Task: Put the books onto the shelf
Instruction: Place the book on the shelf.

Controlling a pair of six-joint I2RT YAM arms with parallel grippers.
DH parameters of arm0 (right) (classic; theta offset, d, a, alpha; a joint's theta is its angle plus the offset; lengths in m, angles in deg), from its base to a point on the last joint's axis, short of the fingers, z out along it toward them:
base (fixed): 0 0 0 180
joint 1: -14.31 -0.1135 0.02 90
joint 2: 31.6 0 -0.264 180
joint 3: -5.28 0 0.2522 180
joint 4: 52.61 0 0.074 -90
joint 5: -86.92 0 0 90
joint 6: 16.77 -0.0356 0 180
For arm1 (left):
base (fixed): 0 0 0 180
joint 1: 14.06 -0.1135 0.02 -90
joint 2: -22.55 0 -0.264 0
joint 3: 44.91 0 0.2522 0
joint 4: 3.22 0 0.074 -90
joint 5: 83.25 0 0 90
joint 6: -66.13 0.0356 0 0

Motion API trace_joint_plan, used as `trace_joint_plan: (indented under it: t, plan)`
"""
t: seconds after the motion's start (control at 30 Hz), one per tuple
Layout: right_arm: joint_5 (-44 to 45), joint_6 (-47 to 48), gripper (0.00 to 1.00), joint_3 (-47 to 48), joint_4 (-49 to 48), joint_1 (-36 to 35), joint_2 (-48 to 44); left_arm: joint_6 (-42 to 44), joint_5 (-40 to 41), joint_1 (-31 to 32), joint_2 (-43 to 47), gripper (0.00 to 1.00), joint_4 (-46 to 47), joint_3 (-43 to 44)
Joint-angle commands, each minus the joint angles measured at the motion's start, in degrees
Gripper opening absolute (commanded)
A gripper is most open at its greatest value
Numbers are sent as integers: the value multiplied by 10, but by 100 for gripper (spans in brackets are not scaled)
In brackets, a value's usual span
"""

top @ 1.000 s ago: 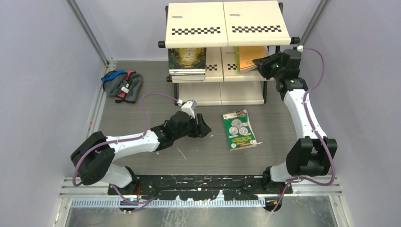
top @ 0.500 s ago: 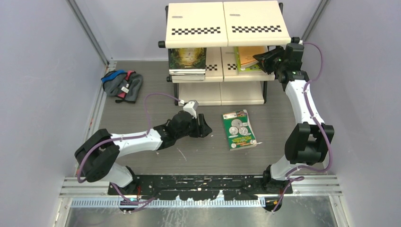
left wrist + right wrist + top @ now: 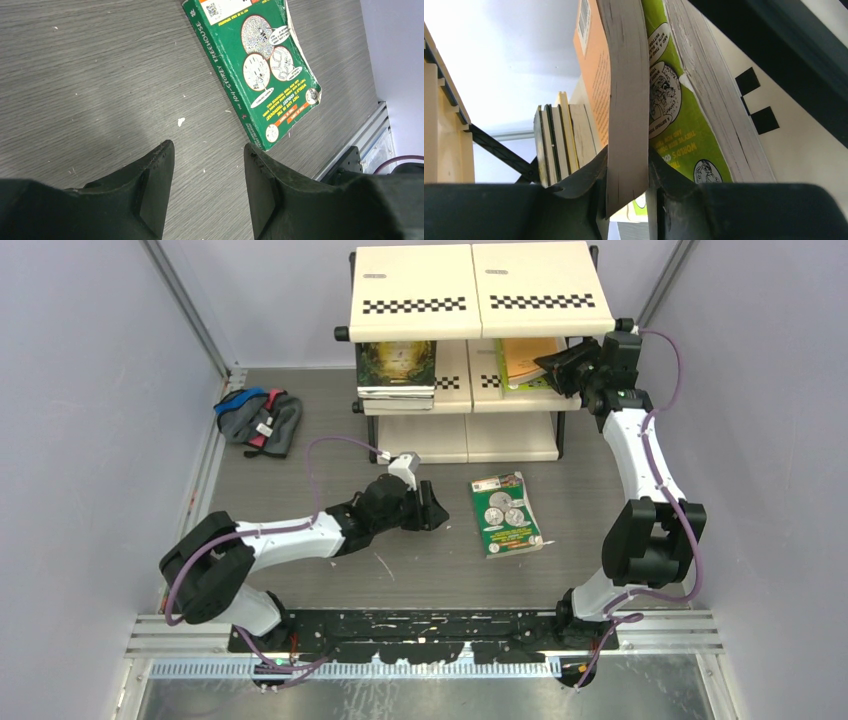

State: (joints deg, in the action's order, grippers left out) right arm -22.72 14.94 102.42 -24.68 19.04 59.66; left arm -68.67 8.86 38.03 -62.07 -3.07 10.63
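The shelf (image 3: 480,280) stands at the back of the table. On its middle tier lies a dark green-gold stack of books (image 3: 395,365), and to the right an orange book (image 3: 528,355) over a lime green one. My right gripper (image 3: 553,365) is at that tier's right end, part open around the orange book's page edge (image 3: 626,100); the lime green book (image 3: 671,115) lies against it. A green book (image 3: 505,513) lies flat on the table. My left gripper (image 3: 435,512) hovers just left of it, open and empty (image 3: 209,150), with the book (image 3: 260,65) ahead to the right.
A grey-blue cloth bundle (image 3: 258,420) lies at the far left by the wall. Grey walls close in both sides. The shelf's black frame post (image 3: 560,435) stands just below my right gripper. The metal rail (image 3: 420,625) runs along the near edge.
My right gripper has barely moved, still at the orange book on the middle tier. The left arm has crept slightly toward the green book.
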Motion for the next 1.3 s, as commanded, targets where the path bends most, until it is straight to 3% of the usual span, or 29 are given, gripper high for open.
trace_joint_plan:
  t: [0.0, 0.1, 0.23, 1.27]
  plan:
    - [2, 31, 37, 15, -20, -3, -29, 0, -5, -1, -5, 54, 29, 22]
    - [12, 42, 50, 18, -4, -4, -34, -2, -7, -2, -5, 54, 30, 23]
    - [23, 51, 59, 19, 7, -4, -37, -4, -9, -1, -3, 54, 31, 19]
    - [85, 66, 60, -25, 40, -7, -118, -11, -10, -1, 22, 54, 37, -4]
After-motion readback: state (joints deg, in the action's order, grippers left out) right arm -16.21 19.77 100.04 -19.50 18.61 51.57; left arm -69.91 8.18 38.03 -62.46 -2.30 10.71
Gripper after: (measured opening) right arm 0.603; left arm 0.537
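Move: The right gripper holds the orange book by its front right corner; the book's middle is some 6 cm ahead and 5 cm left, level with the pads. The green shelf book it goes onto lies about 6 cm ahead, 3 cm left and 3 cm lower. The book stack stands roughly 30 cm left and 7 cm ahead at the same height. From the left gripper, the green shelf book is some 28 cm ahead, 20 cm right and 16 cm up. Open the right gripper to about twice its gap to let go of the orange book over the green shelf book. Then draw the hand back about 3.5 cm from the book's front right corner, easing some 2 cm up and a little to the right, rolling slightly so its left side drops, and keep the fingers open. ##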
